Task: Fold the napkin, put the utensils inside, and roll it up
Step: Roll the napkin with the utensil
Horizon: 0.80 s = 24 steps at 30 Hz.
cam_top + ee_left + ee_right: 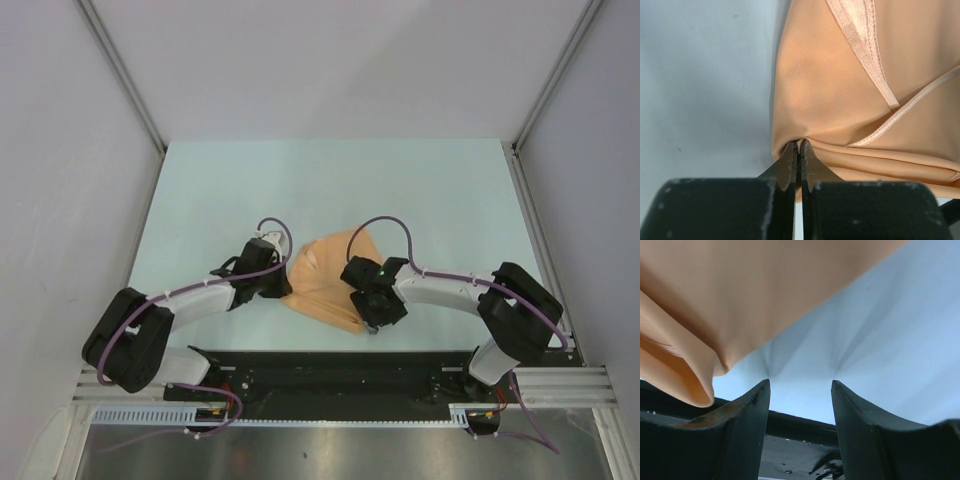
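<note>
The peach-orange napkin point(322, 272) lies bunched and partly folded on the table between the two arms. My left gripper point(289, 289) is at its left edge. In the left wrist view that gripper point(799, 142) is shut, its tips pinching a fold of the napkin point(830, 95) whose hemmed edges cross above. My right gripper point(373, 326) is at the cloth's near right corner, pointing almost straight down at the table. There it point(800, 382) stands open with only bare table between the fingers; the napkin point(740, 295) hangs just to the upper left. The utensils are out of view.
The pale blue-green table point(250, 190) is walled by grey panels at the left, right and back. A black rail point(330, 365) runs along the near edge a little nearer than my right gripper, seen as the rail point(800, 422) past the table's rim.
</note>
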### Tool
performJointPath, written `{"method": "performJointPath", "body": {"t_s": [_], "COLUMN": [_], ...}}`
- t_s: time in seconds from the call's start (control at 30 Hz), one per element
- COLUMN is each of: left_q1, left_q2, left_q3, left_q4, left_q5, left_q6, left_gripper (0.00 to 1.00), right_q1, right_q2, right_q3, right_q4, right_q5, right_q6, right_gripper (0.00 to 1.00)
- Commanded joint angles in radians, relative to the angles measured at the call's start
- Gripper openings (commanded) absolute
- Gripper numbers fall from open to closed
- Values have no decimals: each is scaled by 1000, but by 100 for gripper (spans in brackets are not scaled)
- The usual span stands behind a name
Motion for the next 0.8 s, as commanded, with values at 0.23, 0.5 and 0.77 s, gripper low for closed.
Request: {"method": "performJointPath", "body": {"t_s": [0.23, 0.5, 0.77], "left_q1": [10, 10, 10], "left_q2": [51, 53, 64], "left_q3": [36, 41, 41], "left_q4": [-18, -24, -21], "left_q5": [-8, -13, -7], "left_q6": [30, 30, 31], "left_gripper": [0, 0, 0], "right_q1": [89, 142, 133], "right_q2": [-174, -63, 84], "right_q3": [156, 188, 199], "right_q4": [89, 389, 509], "right_q5": [44, -1, -8], "right_q6": [-150, -231, -294], "right_gripper": [62, 62, 62]}}
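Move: The target is the middle of the napkin roll, about 14 cm to the right gripper's left and 4 cm ahead, level with its tips. The roll's free right end lies some 5 cm left and 1 cm back, and the flat part of the napkin is roughly 17 cm ahead and 9 cm left. From the left gripper, shut on the roll's other end, that middle lies about 11 cm right and 5 cm back, at the same height. Lift the open right gripper off to the side of the roll's free end and swing it about 14 cm left and a little forward in an arc, up some 9 cm, then back down by 4 over the roll's middle. Tilt the fingertips forward and left with a counter-clockwise twist, fingers open. Keep the left gripper pinching its end. ##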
